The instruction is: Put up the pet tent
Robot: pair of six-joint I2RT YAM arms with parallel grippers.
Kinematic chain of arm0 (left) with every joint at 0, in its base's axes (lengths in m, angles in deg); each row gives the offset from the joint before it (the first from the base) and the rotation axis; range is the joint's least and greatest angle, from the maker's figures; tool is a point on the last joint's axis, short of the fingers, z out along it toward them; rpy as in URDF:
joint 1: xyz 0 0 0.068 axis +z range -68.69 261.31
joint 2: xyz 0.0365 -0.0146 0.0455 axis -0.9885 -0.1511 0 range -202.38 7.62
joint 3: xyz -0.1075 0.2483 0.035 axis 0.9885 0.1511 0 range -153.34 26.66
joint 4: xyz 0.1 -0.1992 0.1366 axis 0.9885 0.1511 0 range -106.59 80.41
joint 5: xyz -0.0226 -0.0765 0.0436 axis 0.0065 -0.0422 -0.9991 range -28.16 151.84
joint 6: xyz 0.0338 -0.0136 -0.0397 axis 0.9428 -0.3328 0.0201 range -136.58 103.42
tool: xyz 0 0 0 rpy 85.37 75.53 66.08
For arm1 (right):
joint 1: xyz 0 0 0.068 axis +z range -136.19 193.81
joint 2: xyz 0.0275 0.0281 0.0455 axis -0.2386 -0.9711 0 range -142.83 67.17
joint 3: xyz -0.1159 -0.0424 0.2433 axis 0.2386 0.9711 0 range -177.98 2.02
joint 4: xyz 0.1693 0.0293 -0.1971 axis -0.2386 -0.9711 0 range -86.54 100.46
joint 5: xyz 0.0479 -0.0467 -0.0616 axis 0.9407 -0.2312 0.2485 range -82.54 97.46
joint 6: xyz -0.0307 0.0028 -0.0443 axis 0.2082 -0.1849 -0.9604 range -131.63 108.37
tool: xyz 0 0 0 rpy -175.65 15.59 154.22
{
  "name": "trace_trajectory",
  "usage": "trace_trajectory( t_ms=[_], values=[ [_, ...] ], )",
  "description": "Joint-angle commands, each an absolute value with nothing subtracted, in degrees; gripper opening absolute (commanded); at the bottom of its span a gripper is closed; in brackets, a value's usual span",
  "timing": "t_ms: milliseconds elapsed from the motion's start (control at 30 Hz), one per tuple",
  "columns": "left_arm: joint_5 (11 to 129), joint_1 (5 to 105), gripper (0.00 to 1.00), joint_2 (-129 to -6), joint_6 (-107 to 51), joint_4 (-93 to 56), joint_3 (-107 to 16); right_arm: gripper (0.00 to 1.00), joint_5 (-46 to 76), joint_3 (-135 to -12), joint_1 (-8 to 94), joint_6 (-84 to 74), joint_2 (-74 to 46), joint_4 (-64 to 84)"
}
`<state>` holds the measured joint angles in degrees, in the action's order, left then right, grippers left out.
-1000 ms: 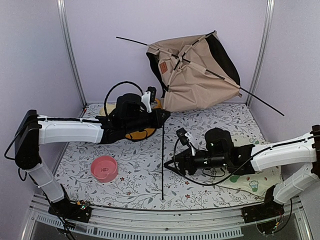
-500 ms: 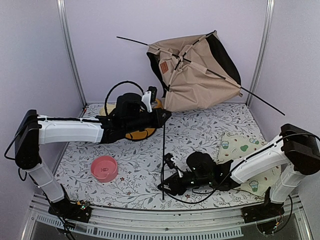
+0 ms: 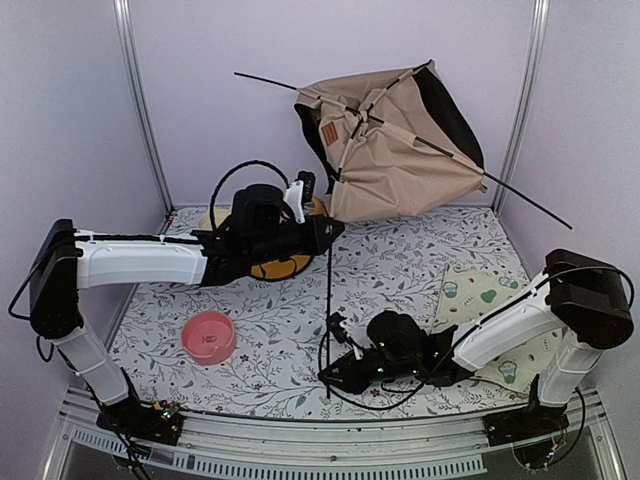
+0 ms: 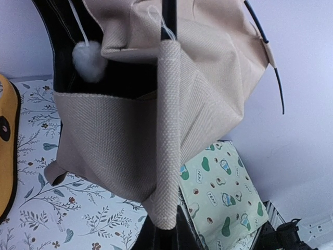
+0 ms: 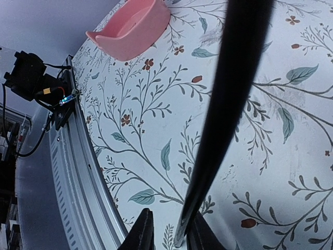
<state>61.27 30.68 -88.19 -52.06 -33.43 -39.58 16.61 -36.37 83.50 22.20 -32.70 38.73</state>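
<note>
The pet tent [image 3: 390, 140], tan fabric with black edging and crossing black poles, is held up tilted in front of the back wall by my left gripper. One thin black pole [image 3: 327, 320] runs from it down to the floral cloth near the front edge. My left gripper [image 3: 333, 232] is shut on the tan pole sleeve [image 4: 169, 156] where that pole leaves it; the fingers are mostly hidden under the fabric. My right gripper [image 3: 330, 378] is low at the pole's bottom end [image 5: 208, 156]. Its jaws straddle the tip: one finger touches it, the other stands apart by a small gap.
A pink bowl [image 3: 208, 336] sits front left. The yellow feeder [image 3: 280, 265] lies partly under my left arm. A cream mat with green prints [image 3: 490, 300] lies at the right under my right arm. The metal front rail [image 5: 78, 172] runs close to the right gripper.
My right arm has swung from mid-table toward the front edge, down to the pole's bottom end, and its jaws have narrowed around it. The left arm and tent have stayed put.
</note>
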Motion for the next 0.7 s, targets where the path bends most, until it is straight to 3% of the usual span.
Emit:
trace_trajectory(
  t_ms=[0,100,200,400,500,667],
  values=[
    [59.91,30.52,0.00,-87.47,-52.09,-39.11,-42.12,0.16,14.51,-36.53,83.69,23.26,-32.93,39.57],
    [60.54,30.54,0.00,-87.28,-51.80,-38.90,-41.92,0.02,14.03,-36.69,83.73,23.11,-32.36,39.10],
    [61.34,30.56,0.00,-86.65,-51.07,-38.08,-41.60,0.00,13.55,-37.50,83.69,22.47,-31.75,38.43],
    [61.94,30.67,0.45,-80.17,-47.61,-36.34,-36.43,0.00,12.23,-40.90,83.68,19.44,-31.17,36.22],
    [61.87,30.85,0.54,-74.92,-45.28,-33.61,-32.72,0.00,12.28,-42.50,83.72,17.96,-31.10,35.28],
    [59.62,32.03,0.57,-66.50,-44.90,-28.17,-25.98,0.00,12.94,-45.10,83.66,15.72,-30.96,32.80]
  ],
)
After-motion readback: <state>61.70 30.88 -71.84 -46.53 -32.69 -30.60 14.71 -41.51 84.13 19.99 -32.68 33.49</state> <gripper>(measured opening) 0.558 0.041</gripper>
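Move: The upright tent pole's lower end stands right between the right hand's open fingers; the pink bowl is some 26 cm left of that hand, 10 cm ahead and about 3 cm lower. From the left hand, still gripping the pole's sleeve, that lower end lies roughly 21 cm back, 1 cm left and 20 cm down, with the tent cloth about 10 cm ahead, 11 cm right and 12 cm above. The right hand pinches the pole; the left then releases it, withdrawing about 8 cm up, left and back. ##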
